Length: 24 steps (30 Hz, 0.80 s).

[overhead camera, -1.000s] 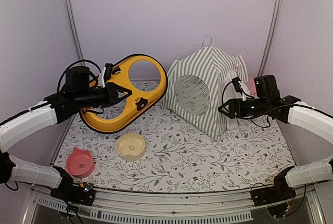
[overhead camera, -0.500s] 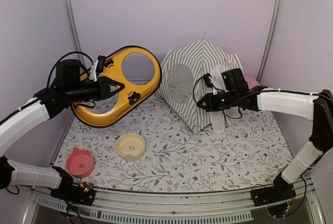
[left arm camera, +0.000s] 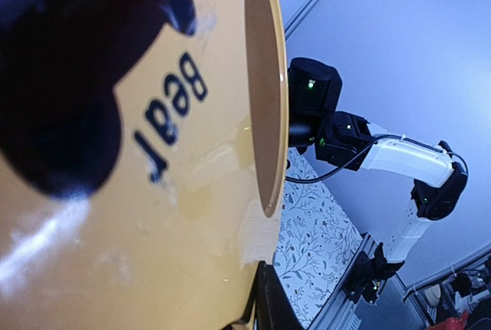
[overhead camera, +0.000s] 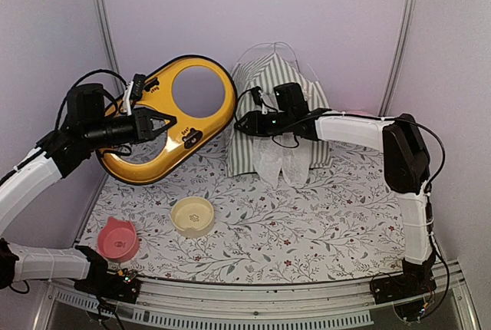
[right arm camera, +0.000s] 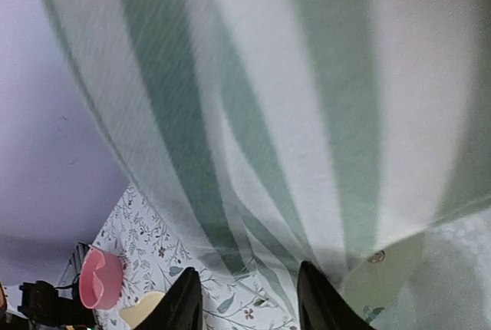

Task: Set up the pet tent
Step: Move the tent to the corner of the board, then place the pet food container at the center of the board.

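Observation:
The pet tent [overhead camera: 247,150], grey-green and white striped, stands upright near the back wall with its white lace flap [overhead camera: 281,163] hanging in front and a thin pole [overhead camera: 265,46] looping above it. My right gripper [overhead camera: 242,124] is at the tent's left side. In the right wrist view its jaws [right arm camera: 247,295] stand apart under the striped fabric [right arm camera: 253,115], with folds hanging just ahead of them and nothing pinched. My left gripper [overhead camera: 159,125] is shut on a yellow plastic frame [overhead camera: 173,119] with a round hole, held in the air at the left. That frame [left arm camera: 153,153] fills the left wrist view.
A floral mat [overhead camera: 307,222] covers the table. A cream bowl [overhead camera: 192,216] and a pink bowl [overhead camera: 119,239] sit near the front left. Metal posts [overhead camera: 103,31] stand in both back corners. The right arm [overhead camera: 353,127] stretches across in front of the tent.
My right arm has swung left, pushing the tent towards the back and turning it; the tent has kept its shape, but its round mesh window no longer shows. The left arm raised the yellow frame slightly.

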Tool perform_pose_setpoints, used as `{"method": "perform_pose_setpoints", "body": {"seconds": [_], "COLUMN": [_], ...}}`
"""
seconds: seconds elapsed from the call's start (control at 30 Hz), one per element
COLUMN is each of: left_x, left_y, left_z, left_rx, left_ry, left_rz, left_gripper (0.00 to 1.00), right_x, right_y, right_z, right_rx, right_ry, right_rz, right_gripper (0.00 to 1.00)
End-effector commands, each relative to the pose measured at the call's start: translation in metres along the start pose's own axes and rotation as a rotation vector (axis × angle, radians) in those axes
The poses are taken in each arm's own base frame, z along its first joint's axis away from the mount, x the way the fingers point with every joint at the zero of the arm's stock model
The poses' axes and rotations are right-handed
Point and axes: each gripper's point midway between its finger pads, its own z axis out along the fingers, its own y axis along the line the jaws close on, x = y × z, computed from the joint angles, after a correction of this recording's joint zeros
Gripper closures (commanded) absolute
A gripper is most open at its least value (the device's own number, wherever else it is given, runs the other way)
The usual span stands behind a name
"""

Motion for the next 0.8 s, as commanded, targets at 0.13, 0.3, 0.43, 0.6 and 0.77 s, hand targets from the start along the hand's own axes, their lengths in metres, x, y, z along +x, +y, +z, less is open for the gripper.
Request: {"method": "perform_pose_setpoints", "body": {"seconds": [0.13,0.3,0.43,0.6,0.77], "left_x": [-0.02,-0.014,-0.01,-0.003,0.028], "left_y": [-0.023,-0.028,-0.03,-0.038,-0.048], "left_z": [-0.011,-0.009,-0.008,-0.005,0.025], "left_rx": [0.096,0.146,0.171,0.221,0.255], "left_ry": [-0.073,-0.059,-0.049,-0.033,0.077], "left_rz": [0.041,0.035,0.027,0.03,0.027], "left_gripper": [0.99,0.99,0.99,0.99,0.99], "right_x": [-0.021,-0.025,-0.02,-0.011,-0.019], "right_y": [0.047,0.057,0.065,0.07,0.058], "right_z": [0.004,-0.032,-0.061,-0.094,-0.15], "right_rx": [-0.137,-0.096,-0.08,-0.057,0.09], "right_ry": [-0.009,-0.021,-0.025,-0.044,-0.147], "right_rz": [-0.059,-0.068,-0.057,-0.04,-0.048], "right_gripper": [0.33,0.21,0.13,0.0,0.01]}}
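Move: The striped tent's middle lies about 11 cm to the right of the right hand and 6 cm ahead, near its height, with the fingers up against the left part of the cloth. The yellow bear panel, held by the left hand, has its middle about 19 cm to the left of the right hand, 14 cm back and 13 cm higher; the cream bowl is some 16 cm left, 25 cm back and 18 cm below. From the left hand, the tent's middle is roughly 30 cm right, 22 cm ahead and 16 cm below. The right hand carries on a last 2 cm or so to the left against the tent's left part, its fingers spreading from half open to fully open, then turns round and draws off the cloth, back towards the base some 8 cm, up about 7 cm and to the right, ending clear of the tent. The left hand keeps its grip on the yellow bear panel and eases about 3 cm right and 2 to 3 cm back, turning clockwise some 10 degrees so that the panel's far end swings to the right. ##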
